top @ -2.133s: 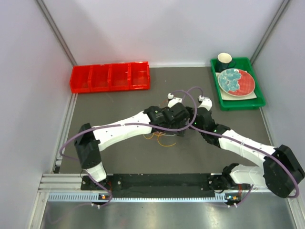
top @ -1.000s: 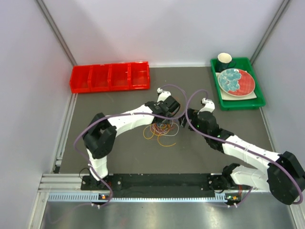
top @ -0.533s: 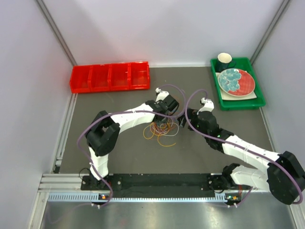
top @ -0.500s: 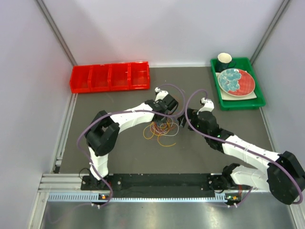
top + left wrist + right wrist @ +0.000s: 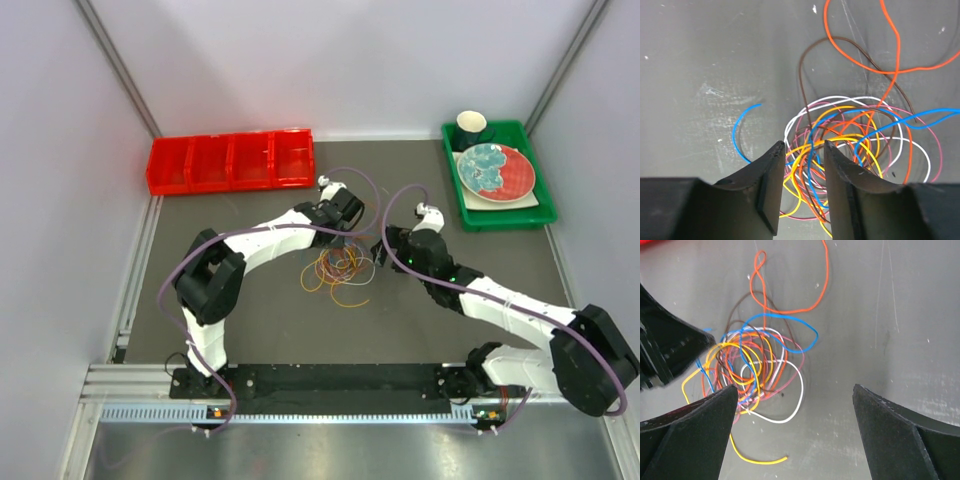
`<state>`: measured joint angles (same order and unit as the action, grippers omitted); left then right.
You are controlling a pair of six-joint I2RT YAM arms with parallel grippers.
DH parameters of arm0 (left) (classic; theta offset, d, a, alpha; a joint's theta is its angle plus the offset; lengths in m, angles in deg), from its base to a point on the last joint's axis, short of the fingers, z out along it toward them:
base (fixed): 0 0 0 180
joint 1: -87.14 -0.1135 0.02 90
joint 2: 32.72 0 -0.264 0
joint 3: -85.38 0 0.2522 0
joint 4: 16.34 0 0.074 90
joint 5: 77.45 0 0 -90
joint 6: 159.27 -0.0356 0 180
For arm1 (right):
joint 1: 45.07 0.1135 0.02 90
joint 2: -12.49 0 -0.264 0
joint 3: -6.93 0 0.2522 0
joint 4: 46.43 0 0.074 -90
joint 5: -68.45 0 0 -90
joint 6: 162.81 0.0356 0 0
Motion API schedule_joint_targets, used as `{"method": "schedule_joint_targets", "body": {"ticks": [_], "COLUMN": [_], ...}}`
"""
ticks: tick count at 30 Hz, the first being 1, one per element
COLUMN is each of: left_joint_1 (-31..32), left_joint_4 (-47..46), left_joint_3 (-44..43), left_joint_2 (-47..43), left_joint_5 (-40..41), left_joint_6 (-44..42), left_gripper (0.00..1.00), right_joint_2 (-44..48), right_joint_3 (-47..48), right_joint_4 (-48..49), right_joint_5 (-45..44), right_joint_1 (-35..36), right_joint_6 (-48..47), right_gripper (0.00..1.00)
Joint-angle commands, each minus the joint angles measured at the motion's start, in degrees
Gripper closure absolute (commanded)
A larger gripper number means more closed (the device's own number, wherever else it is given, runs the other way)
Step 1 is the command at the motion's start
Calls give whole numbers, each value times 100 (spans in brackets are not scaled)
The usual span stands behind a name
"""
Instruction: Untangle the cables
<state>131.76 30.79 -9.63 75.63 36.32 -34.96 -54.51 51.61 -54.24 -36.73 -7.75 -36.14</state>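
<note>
The cables (image 5: 340, 268) lie in one tangle on the grey table: orange, yellow, blue, white, pink and brown strands looped through each other. In the left wrist view the tangle (image 5: 850, 135) sits just ahead of my left gripper (image 5: 803, 147). Its jaws stand narrowly apart, with yellow, orange and blue strands running through the gap, not pinched. A long orange strand (image 5: 860, 60) and a brown one trail away from the heap. My right gripper (image 5: 795, 390) hangs wide open beside the tangle (image 5: 755, 365), over a white loop (image 5: 797, 390) and holding nothing. From above, the left gripper (image 5: 340, 235) is at the tangle's far edge and the right gripper (image 5: 383, 250) at its right.
A red bin row (image 5: 230, 162) stands at the back left. At the back right a green tray (image 5: 500, 215) holds a plate (image 5: 495, 170) and a dark cup (image 5: 471, 127). Walls close in on both sides. Thick lilac cables arc over both arms.
The left gripper has shifted slightly back and left at the tangle's far edge, and its jaws have narrowed around some strands. The right gripper has barely moved, still wide open.
</note>
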Motion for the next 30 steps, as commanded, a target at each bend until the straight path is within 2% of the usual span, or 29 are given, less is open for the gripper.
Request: {"method": "schedule_joint_targets", "body": {"ticks": [1,8,10,11,13,16,19,25,26,28,29,30], "left_joint_1": [20,20,20,20,20,12,12,3,3,3,3,3], "left_joint_4": [-120,-32,-32,-32,3,214,749,1864,1997,2365,2394,2342], "left_joint_3": [31,197,198,180,119,-232,-978,-3104,-3873,-4781,-5630,-5952], "left_joint_2": [-95,-175,-148,-131,-122,-122,-104,-253,-262,-192,-175,-218], "left_joint_5": [-258,-267,-303,-303,-206,-31,75,339,435,506,454,375], "left_joint_6": [111,305,305,279,261,130,-37,-538,-730,-1038,-1162,-1285], "left_gripper": [60,69,77,90,100,100,100,100,100,100,100,100], "right_joint_2": [-102,-120,-120,-120,-120,-129,-138,-129,-129,-129,-120,-120], "right_joint_3": [345,354,354,354,354,354,371,362,362,362,362,362], "right_joint_4": [90,72,72,72,64,64,55,46,46,46,37,37], "right_joint_5": [-82,-90,-73,-82,-73,-64,-64,-46,-55,-55,-47,-46], "right_joint_1": [12,12,12,3,3,3,12,3,12,12,12,12], "right_joint_6": [34,34,34,34,34,25,25,25,25,25,25,25], "right_gripper": [5,5,5,5,5,5,5,5,5,5,5,5]}}
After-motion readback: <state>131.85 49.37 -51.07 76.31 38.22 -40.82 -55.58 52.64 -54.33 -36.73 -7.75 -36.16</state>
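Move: The blue strand I want runs between my left fingertips, about 1 cm back and 2 cm below them, with its loose end some 4 cm to their left and 4 cm ahead. The pile's middle is about 3 cm right and 2 cm back. The blue loop sticks out some 10 cm right and 2 cm ahead; the orange loop lies 7 cm ahead and 6 cm right. From my right hand, the strand is about 12 cm left, 4 cm ahead and 5 cm lower. I ease my left hand down and back a good centimetre into the top of the pile and shut the fingers, pinching the blue strand. Then I pull it up and away, speeding up through some 24 cm of rise while drifting about 6 cm forward and a little right, the fingertips tilting up towards forward by nearly 20 degrees. ##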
